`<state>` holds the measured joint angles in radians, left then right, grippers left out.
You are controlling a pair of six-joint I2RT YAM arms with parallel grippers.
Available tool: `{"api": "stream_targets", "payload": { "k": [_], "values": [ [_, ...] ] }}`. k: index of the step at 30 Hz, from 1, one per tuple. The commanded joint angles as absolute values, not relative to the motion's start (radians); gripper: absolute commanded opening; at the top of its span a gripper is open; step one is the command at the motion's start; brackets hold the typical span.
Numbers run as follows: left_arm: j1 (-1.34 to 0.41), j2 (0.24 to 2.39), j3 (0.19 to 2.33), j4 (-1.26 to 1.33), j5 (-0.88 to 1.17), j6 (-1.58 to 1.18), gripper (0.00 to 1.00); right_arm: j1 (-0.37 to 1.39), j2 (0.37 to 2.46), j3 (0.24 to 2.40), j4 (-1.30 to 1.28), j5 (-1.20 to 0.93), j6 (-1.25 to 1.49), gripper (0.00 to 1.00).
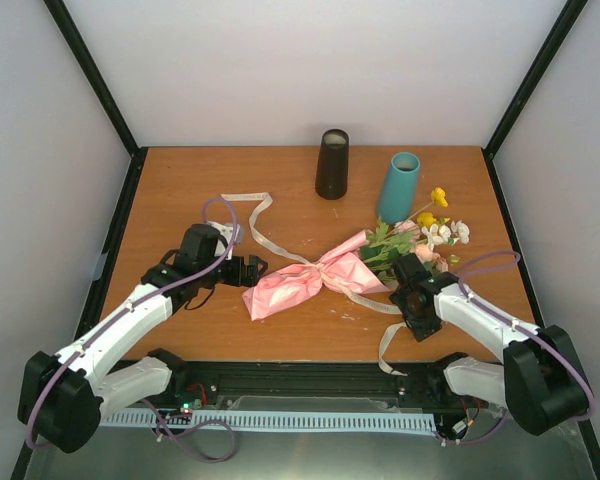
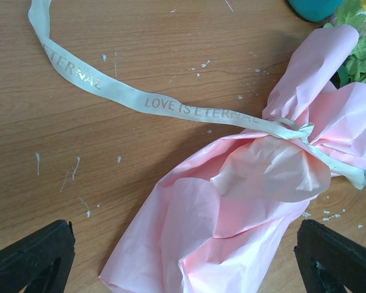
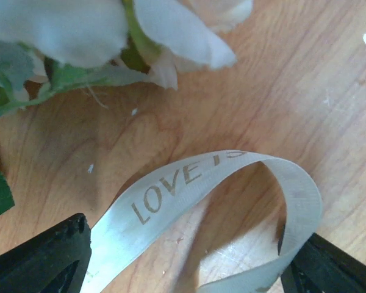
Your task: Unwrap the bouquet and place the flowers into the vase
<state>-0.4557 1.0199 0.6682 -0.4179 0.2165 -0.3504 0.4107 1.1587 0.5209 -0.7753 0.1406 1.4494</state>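
Observation:
The bouquet lies across the middle of the table, its pink paper (image 1: 298,284) (image 2: 244,201) still tied at the waist with a beige ribbon (image 1: 325,266) (image 2: 171,105) printed "LOVE IS ETERNAL". The flowers (image 1: 420,236) stick out at the right end, and white petals (image 3: 110,30) fill the top of the right wrist view. My left gripper (image 1: 257,269) (image 2: 183,262) is open, its fingers held above the table and aimed at the paper's loose left end. My right gripper (image 1: 408,300) (image 3: 186,262) is open beside the flowers, with a loop of ribbon tail (image 3: 189,183) arching between its fingers. A teal vase (image 1: 398,187) stands behind the flowers.
A black cylinder vase (image 1: 332,163) stands at the back centre, left of the teal one. One ribbon tail (image 1: 248,212) curls toward the back left, the other (image 1: 385,345) hangs over the near table edge. Walls close in three sides.

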Motion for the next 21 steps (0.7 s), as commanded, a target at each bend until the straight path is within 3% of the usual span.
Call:
{"api": "stream_targets", "payload": {
  "k": [1,7,13,21],
  "values": [
    [-0.466,1.003,0.677,-0.396,0.199,-0.353,0.99,0.390,1.193,0.544,-0.757,0.163,1.439,0.80],
    [-0.468,0.997,0.678,-0.397,0.187,-0.354,0.98,0.376,1.268,0.572,-0.760,0.165,1.381,0.74],
    [-0.469,0.994,0.677,-0.393,0.179,-0.351,0.98,0.370,1.322,0.604,-0.746,0.180,1.330,0.60],
    [-0.472,0.990,0.677,-0.393,0.181,-0.348,0.97,0.370,1.372,0.626,-0.743,0.192,1.254,0.24]
  ]
}}
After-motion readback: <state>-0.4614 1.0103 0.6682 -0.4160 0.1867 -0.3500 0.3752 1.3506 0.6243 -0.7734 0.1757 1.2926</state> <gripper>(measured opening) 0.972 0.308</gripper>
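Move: The ribbon's loose bend lies just ahead of the right hand, some 2 cm out, straight in front and about 1 cm lower, already between the open fingers. The nearest flower heads are about 10 cm ahead and 5 cm right of that hand; the bouquet's knot is around 11 cm ahead and 19 cm left. From the left hand, the ribbon bend lies roughly 29 cm right, 8 cm back and 14 cm below. The ribbon's bend gets gathered between the right fingers as they close from nearly wide open to about a third. Meanwhile that hand creeps forward about 2 cm, low over the table towards the flowers, and turns some 5 degrees counter-clockwise, fingers still pointing down. ##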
